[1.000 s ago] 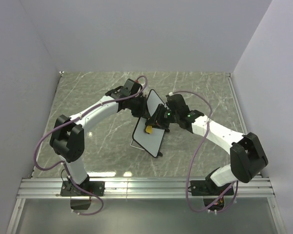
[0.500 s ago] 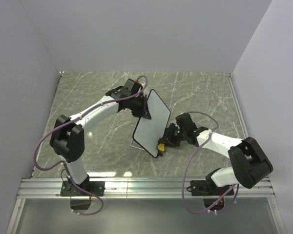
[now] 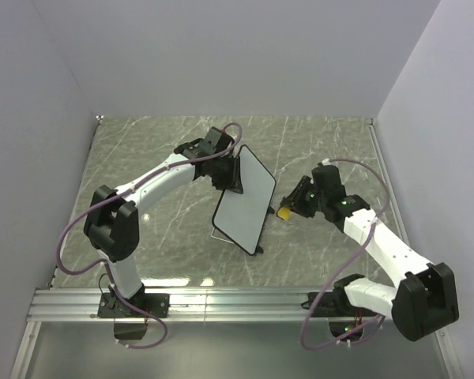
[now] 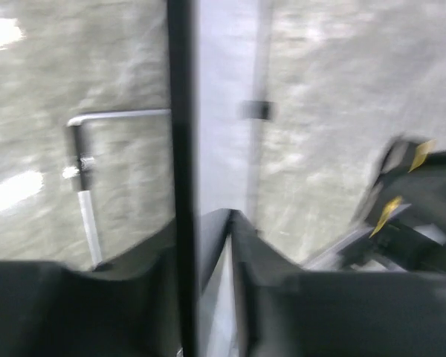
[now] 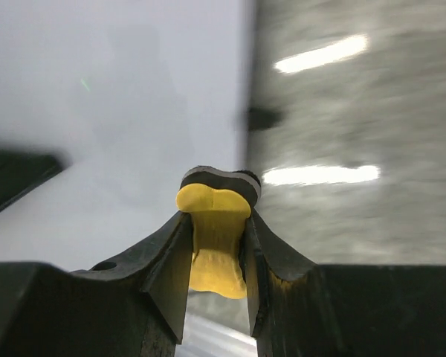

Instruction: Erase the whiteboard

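Note:
The whiteboard [image 3: 243, 204] is a white board with a thin black rim, held tilted up off the table, its near edge resting low. My left gripper [image 3: 234, 175] is opening on its top left edge; the left wrist view shows the board [image 4: 227, 89] edge-on between the fingers. My right gripper [image 3: 288, 210] is shut on the yellow bone-shaped eraser [image 3: 284, 213], held just right of the board and apart from it. In the right wrist view the eraser [image 5: 215, 238] sits between the fingers with the white board face [image 5: 111, 111] behind. No red marks show.
The grey marbled table [image 3: 158, 158] is walled by white panels at the back and sides. A metal rail [image 3: 221, 304] runs along the near edge by both arm bases. A metal stand leg [image 4: 85, 171] of the board shows in the left wrist view.
My right gripper with the eraser swept down the board face to its lower right edge, then pulled away up and to the right, off the board. The left gripper held the board and is now opening.

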Motion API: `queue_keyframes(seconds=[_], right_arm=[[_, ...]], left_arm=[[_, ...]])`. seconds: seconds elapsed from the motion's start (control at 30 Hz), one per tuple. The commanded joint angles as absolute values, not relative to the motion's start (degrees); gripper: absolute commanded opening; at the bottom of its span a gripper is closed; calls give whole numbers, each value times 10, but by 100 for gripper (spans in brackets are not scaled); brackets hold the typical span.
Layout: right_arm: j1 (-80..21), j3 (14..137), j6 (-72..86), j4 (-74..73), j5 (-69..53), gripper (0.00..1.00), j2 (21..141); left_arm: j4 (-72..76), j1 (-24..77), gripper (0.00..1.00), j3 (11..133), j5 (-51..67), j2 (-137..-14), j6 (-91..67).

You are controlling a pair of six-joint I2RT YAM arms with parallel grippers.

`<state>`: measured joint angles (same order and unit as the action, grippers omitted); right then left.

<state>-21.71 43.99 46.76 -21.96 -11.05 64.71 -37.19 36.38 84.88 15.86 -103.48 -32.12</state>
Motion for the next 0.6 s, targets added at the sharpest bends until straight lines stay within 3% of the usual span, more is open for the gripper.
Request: queue_keyframes(seconds=[0.0, 0.07, 0.13, 0.17, 0.2, 0.3, 0.37, 0.57], right_arm=[[-178, 405, 447, -293, -32, 0, 671], [-171, 391, 448, -286, -12, 3, 693], [-164, 374, 451, -274, 11, 15, 714], [-163, 371, 453, -268, 21, 23, 722], [-163, 367, 453, -265, 28, 39, 729], [-164, 366, 453, -254, 45, 59, 751], [-163, 367, 449, -251, 47, 63, 760], [-163, 372, 442, -269, 52, 88, 738]], left_arm=[[-488, 406, 35, 801, 21, -1133, -281], [-500, 406, 48, 816, 7, -1127, -284], [-509, 406, 51, 823, 2, -1121, -286], [-510, 406, 53, 830, 2, -1119, -287], [-513, 406, 53, 834, 2, -1114, -288], [-523, 406, 54, 844, 2, -1107, -291], [-532, 406, 55, 849, 2, -1099, -292], [-556, 405, 58, 860, -30, -1075, -296]])
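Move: The right hand still holds the eraser; the bare table spot for it lies about 7 cm to that hand's right, 3 cm back and 13 cm below. The whiteboard's middle stands some 12 cm to the right hand's left, 3 cm ahead and 5 cm lower. The left hand is at the whiteboard's raised left edge, the board's middle about 3 cm right, 3 cm back and 5 cm below; the eraser is 14 cm right, 7 cm back and 1 cm below. Right hand drops some 12 cm, swings 8 cm right and releases the eraser; left opens, easing right and down. ##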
